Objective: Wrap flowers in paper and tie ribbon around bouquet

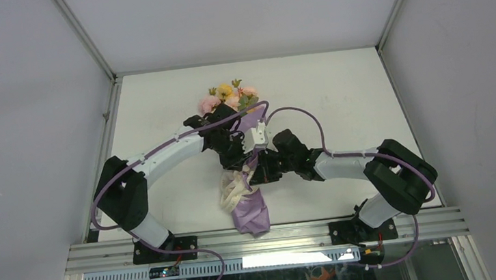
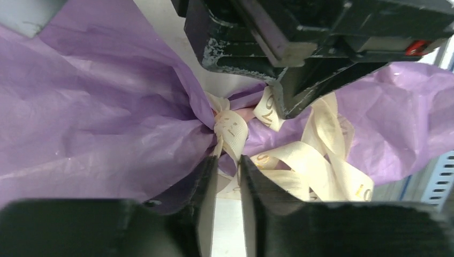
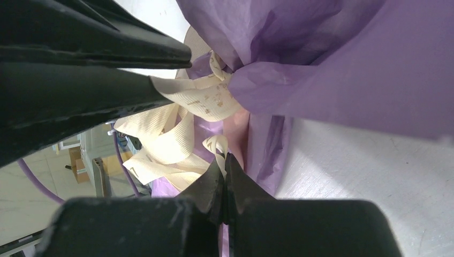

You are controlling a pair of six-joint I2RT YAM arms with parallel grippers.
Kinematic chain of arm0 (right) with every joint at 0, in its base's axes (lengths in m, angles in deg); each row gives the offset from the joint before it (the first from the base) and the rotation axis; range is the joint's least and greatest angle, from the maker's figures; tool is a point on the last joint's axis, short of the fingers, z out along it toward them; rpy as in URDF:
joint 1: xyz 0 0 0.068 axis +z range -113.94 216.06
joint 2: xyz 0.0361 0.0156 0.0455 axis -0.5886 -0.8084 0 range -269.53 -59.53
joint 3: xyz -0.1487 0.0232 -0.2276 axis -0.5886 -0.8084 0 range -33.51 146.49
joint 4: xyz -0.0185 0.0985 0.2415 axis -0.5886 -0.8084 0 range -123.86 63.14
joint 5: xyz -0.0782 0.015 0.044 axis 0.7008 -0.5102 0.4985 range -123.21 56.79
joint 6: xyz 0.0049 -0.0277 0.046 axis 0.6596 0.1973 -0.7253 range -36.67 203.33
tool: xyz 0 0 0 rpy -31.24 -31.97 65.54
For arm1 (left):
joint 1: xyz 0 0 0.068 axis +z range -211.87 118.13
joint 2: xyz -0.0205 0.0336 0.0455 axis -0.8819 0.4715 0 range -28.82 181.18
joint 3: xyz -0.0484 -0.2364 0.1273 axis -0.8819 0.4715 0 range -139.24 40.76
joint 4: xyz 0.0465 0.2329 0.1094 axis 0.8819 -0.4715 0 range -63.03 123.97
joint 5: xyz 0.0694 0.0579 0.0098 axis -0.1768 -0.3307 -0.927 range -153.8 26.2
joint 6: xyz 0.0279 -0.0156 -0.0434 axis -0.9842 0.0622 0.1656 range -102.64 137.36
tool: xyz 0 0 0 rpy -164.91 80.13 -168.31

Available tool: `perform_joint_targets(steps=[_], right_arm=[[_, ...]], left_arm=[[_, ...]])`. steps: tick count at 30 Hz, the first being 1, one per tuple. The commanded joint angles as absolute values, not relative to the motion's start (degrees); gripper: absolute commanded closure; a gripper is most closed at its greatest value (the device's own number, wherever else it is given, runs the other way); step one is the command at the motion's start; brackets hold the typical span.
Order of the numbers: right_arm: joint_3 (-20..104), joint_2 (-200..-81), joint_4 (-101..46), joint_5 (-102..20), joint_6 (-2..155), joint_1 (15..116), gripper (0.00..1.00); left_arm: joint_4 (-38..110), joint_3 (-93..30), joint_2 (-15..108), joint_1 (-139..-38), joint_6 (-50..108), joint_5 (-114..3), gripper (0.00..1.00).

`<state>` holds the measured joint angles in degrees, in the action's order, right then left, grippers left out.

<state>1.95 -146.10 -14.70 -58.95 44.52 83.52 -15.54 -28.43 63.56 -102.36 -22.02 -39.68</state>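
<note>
The bouquet lies in the middle of the table, its flowers point(image 1: 226, 97) pointing to the far side and the lilac paper point(image 1: 251, 214) gathered at a narrow waist. The cream ribbon point(image 2: 231, 128) is wound round that waist, and its loose loops point(image 1: 235, 190) pile up beside it. My left gripper point(image 2: 228, 160) is open by a narrow gap, its tips right at the ribbon's knot with bare table showing between the fingers. My right gripper point(image 3: 225, 158) is shut on a small fold of ribbon point(image 3: 217, 144) just below the waist. In the top view both grippers point(image 1: 236, 156) point(image 1: 260, 170) meet over the waist and hide it.
The white table point(image 1: 337, 97) is walled by grey panels on the left, right and far sides. An aluminium rail point(image 1: 261, 238) runs along the near edge between the arm bases. Purple cables loop along both arms.
</note>
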Motion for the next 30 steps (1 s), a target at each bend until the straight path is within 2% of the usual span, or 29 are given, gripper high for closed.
perform_joint_targets(steps=[1,3,4,9,16,28,30], right_arm=[[3.0,-144.59,-12.29,-58.13,45.8,83.82,1.0],[3.02,-144.76,-11.41,-58.42,46.08,83.79,1.0],[3.05,-144.85,-11.13,-58.41,46.32,83.88,1.0],[3.04,-143.94,-8.46,-56.81,49.51,84.85,1.0],[2.18,-144.2,-2.26,-49.73,54.82,86.11,1.0],[-1.23,-146.37,10.38,-44.47,59.47,88.49,1.0],[-1.96,-146.94,12.49,-43.87,59.44,88.42,1.0]], left_arm=[[-10.68,-27.54,63.06,-102.82,-20.64,-41.87,0.85],[-11.23,-27.65,62.72,-102.82,-20.91,-42.48,0.99],[-12.28,-28.32,62.41,-102.82,-20.7,-42.46,1.0],[-19.78,-35.93,61.43,-102.74,-16.6,-35.39,1.0],[-20.53,-34.9,62.25,-101.82,-13.22,-28.63,1.0],[-18.31,-32.71,62.16,-99.53,-10.89,-28.64,1.0],[-18.43,-32.16,62.0,-98.8,-11.56,-27.87,0.96]])
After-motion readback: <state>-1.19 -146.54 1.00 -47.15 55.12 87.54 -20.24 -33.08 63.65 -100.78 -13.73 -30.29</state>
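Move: The ribbon strand that the left hand goes for lies right between its half-open fingertips, perhaps 1 cm below the hand point. The ribbon knot at the paper's waist is about 2 cm ahead, 2 cm right and 4 cm below; the loose ribbon heap lies some 6 cm back, 2 cm left and 6 cm down. From the right hand, already pinching another part of the ribbon, the knot is about 4 cm ahead, 2 cm left and 2 cm below. Dipping slightly, the left fingers shut on the ribbon strand beside the knot, then draw it up about 3.5 cm, with some 2 cm each to the right and back, tilting a little. The right hand keeps its pinch on the ribbon and, starting later, goes forward about 3 cm past the left fingertips, with a little left and up, rolling some 20 degrees so its forward side rises. ##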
